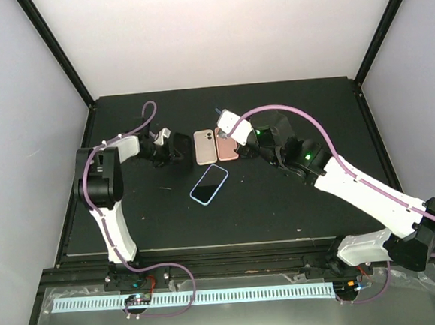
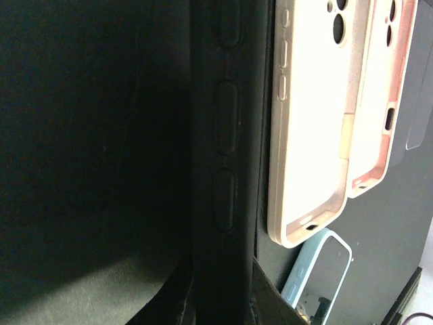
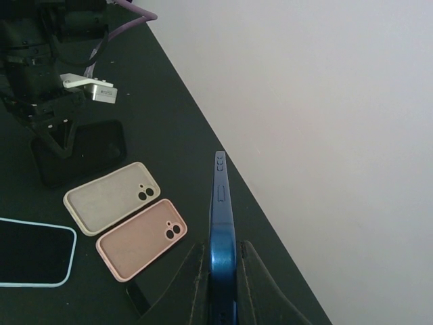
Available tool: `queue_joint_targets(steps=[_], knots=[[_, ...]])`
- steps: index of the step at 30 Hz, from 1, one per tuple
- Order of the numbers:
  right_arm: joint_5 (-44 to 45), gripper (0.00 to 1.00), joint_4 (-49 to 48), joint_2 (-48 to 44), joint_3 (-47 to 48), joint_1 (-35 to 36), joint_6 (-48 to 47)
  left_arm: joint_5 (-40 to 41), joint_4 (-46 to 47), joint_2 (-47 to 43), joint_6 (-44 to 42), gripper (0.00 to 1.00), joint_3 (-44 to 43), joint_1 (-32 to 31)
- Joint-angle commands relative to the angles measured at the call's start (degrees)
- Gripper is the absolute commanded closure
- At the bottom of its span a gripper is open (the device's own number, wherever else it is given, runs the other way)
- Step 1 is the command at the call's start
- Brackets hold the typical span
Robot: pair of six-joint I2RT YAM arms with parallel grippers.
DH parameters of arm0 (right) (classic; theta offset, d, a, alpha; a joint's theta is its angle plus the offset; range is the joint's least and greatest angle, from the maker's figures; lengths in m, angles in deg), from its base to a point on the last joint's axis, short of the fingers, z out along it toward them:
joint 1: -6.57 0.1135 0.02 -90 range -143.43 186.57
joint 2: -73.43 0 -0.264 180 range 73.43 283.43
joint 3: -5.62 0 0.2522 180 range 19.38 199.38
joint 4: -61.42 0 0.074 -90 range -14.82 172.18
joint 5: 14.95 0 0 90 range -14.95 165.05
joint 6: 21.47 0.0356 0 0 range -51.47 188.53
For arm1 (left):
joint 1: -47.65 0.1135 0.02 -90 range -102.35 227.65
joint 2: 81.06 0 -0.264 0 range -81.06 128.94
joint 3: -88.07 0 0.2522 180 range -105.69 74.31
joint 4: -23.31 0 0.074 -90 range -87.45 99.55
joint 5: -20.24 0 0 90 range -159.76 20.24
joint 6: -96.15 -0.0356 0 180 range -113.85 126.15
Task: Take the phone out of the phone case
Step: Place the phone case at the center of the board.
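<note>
My right gripper (image 3: 222, 274) is shut on a blue phone (image 3: 220, 217), held edge-on above the table near the back edge; in the top view this gripper (image 1: 238, 138) is just right of the pink case. My left gripper (image 2: 223, 298) is shut on the edge of a black phone case (image 2: 226, 135), which sits low on the mat at the back left (image 1: 173, 152). The black case also shows in the right wrist view (image 3: 84, 150).
An empty beige case (image 1: 205, 147) and an empty pink case (image 1: 226, 148) lie side by side between the grippers. A phone in a light blue case (image 1: 209, 184) lies screen up in front of them. The white back wall is close behind.
</note>
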Motion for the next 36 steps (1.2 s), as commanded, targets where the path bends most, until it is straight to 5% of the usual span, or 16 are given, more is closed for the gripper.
queue_joint_targets(steps=[1,10,16,25,36], knots=[[-0.66,0.99,-2.45,-0.24,1.25,-0.26,0.74,0.69,-0.71,2.51,-1.00,0.91,-3.61,0.12],[-0.81,0.99,-2.32,-0.17,1.40,-0.30,0.63,1.41,-1.47,5.11,-0.75,0.87,-4.85,-0.47],[-0.99,0.99,-2.32,-0.21,1.32,-0.34,0.63,7.93,-1.20,2.43,0.61,0.62,-3.30,-0.48],[-0.93,0.99,-2.37,-0.51,1.57,-0.34,-0.12,17.19,-1.89,-1.87,0.74,0.41,-1.87,-0.49],[-0.73,0.99,-3.90,-0.90,1.65,-0.28,-3.61,16.70,-4.38,-14.58,-0.59,0.29,-1.20,-0.46]])
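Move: My left hand still pinches the middle of the black phone case's left edge, that edge raised. The case's middle is about 3 cm to the right, roughly level fore and aft, 2 cm lower. The beige case lies some 12 cm right and 2 cm ahead, the pink case 20 cm right and 3 cm ahead, the blue-framed phone 12 cm right and 13 cm back, all about 3 cm below. From my right hand, the black case is some 16 cm left, 11 cm ahead and 33 cm down. With my left hand I ease the black case forward and down, about 1 cm each, to lay it beside the beige case. Then I open my fingers wide and draw off about 4 cm to the left, rolling the wrist some 15 degrees so the fingers point more steeply down, and finally lift clear about 4 cm. My right hand keeps holding its phone up, nearly still. ##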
